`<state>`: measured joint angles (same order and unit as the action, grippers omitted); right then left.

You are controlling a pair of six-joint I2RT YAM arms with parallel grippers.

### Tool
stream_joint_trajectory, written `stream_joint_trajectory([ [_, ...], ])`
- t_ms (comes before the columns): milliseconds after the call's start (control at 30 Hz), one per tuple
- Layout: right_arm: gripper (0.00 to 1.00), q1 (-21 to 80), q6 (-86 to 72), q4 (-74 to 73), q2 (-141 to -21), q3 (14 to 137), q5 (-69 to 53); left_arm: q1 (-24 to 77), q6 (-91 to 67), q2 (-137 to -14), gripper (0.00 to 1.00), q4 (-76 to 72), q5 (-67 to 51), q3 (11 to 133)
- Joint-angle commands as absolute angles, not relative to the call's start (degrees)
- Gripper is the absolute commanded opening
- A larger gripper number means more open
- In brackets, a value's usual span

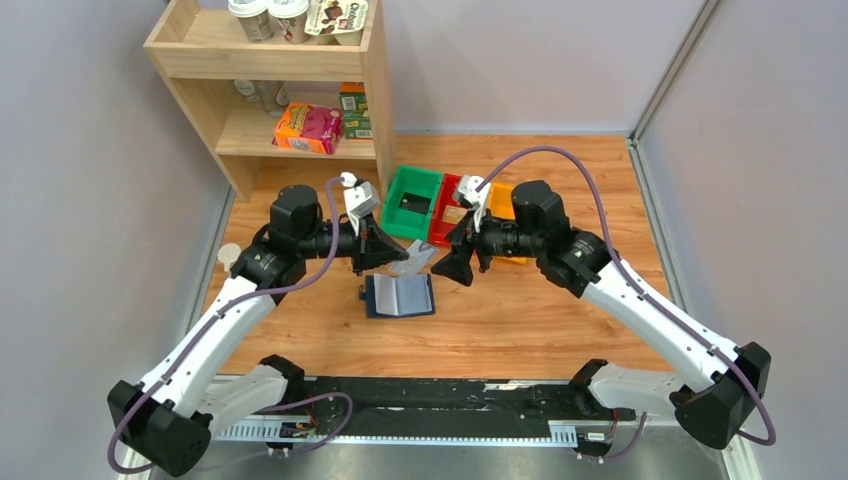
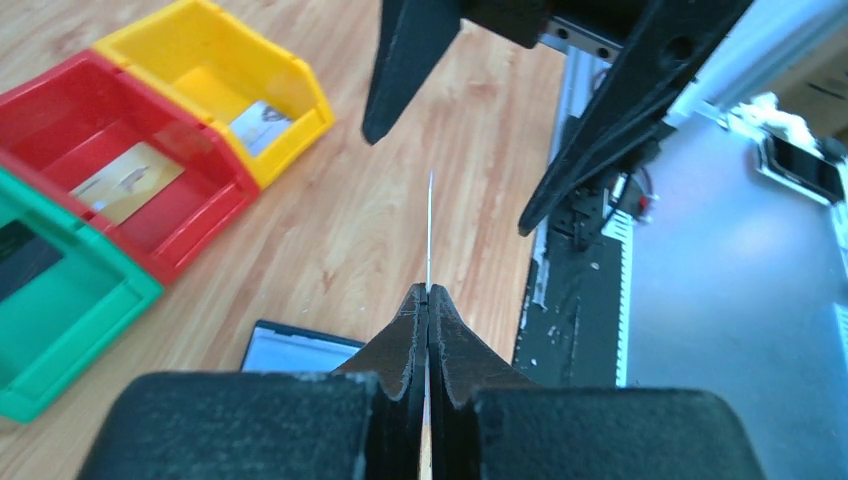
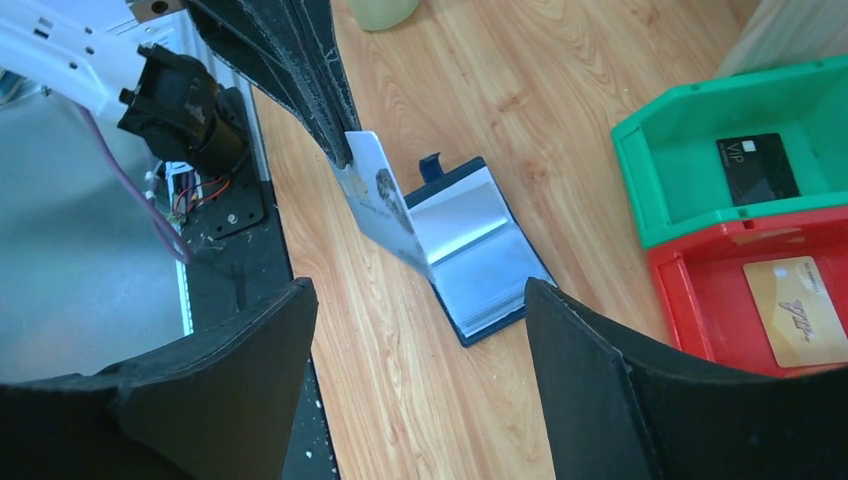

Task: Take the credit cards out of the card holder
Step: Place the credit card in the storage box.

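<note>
The card holder (image 1: 398,296) lies open on the wooden table, navy with pale blue-grey pockets (image 3: 478,250). High above it my left gripper (image 1: 392,257) is shut on a silver-grey credit card (image 1: 413,260), which hangs tilted. The left wrist view shows that card edge-on (image 2: 430,225) sticking out of the closed jaws (image 2: 428,292). My right gripper (image 1: 452,265) faces it from the right, open and empty (image 3: 420,288), a short way from the card. Other credit cards lie in the bins: black (image 3: 757,168), tan-gold (image 3: 795,311), silver (image 2: 260,125).
A green bin (image 1: 408,227), a red bin (image 1: 441,232) and a yellow bin (image 1: 503,199) stand side by side behind the grippers. A wooden shelf (image 1: 200,60) with boxes and cups stands at the back left. A pale round lid (image 1: 230,255) sits by the left arm.
</note>
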<state>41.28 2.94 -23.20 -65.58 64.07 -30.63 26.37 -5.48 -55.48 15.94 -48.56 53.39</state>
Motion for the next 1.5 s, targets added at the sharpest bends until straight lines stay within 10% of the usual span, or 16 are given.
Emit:
stream_joint_trajectory([
  [0, 0.77, 41.31, 5.89, -20.57, -65.39, 63.98, -37.42, 26.19, 3.5, -57.92, 0.0, 19.76, -59.41, 57.56],
  [167, 0.62, 41.22, 4.84, -19.6, -67.67, 64.95, -42.27, 26.19, 6.42, -60.9, 0.0, 24.34, -63.09, 61.61],
  [433, 0.0, 41.05, 2.2, -18.63, -70.4, 65.74, -45.97, 26.19, 7.03, -61.79, 0.0, 26.1, -62.85, 62.14],
  [867, 0.0, 26.47, -11.58, -17.14, -71.01, 58.63, -39.23, 26.19, -9.3, -54.85, 0.49, 17.5, -26.07, 52.21],
  [1467, 0.0, 11.42, -33.04, -25.67, -94.99, 68.29, -12.21, 26.19, -25.58, -51.5, 0.55, 19.95, -8.79, 42.72],
])
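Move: My left hand grips the credit card, its middle about 3 cm to that hand's right and 1 cm below; the open card holder lies some 3 cm left of that hand, 4 cm ahead and 26 below. My empty right hand has the card about 3 cm to its left and 1 cm back. The yellow compartment is roughly 21 cm ahead of my right hand, 16 right and 25 below, the red one 23 ahead and 5 right. My right hand eases back and left about 4 cm onto the card's free end and pinches it shut. My left fingers then open to let go, and that hand drops some 10 cm while drawing left and forward over the holder. Meanwhile I sweep the card in my right hand right, forward and down, over the yellow compartment, turning clockwise some 60 degrees and tipping the fingers down. ##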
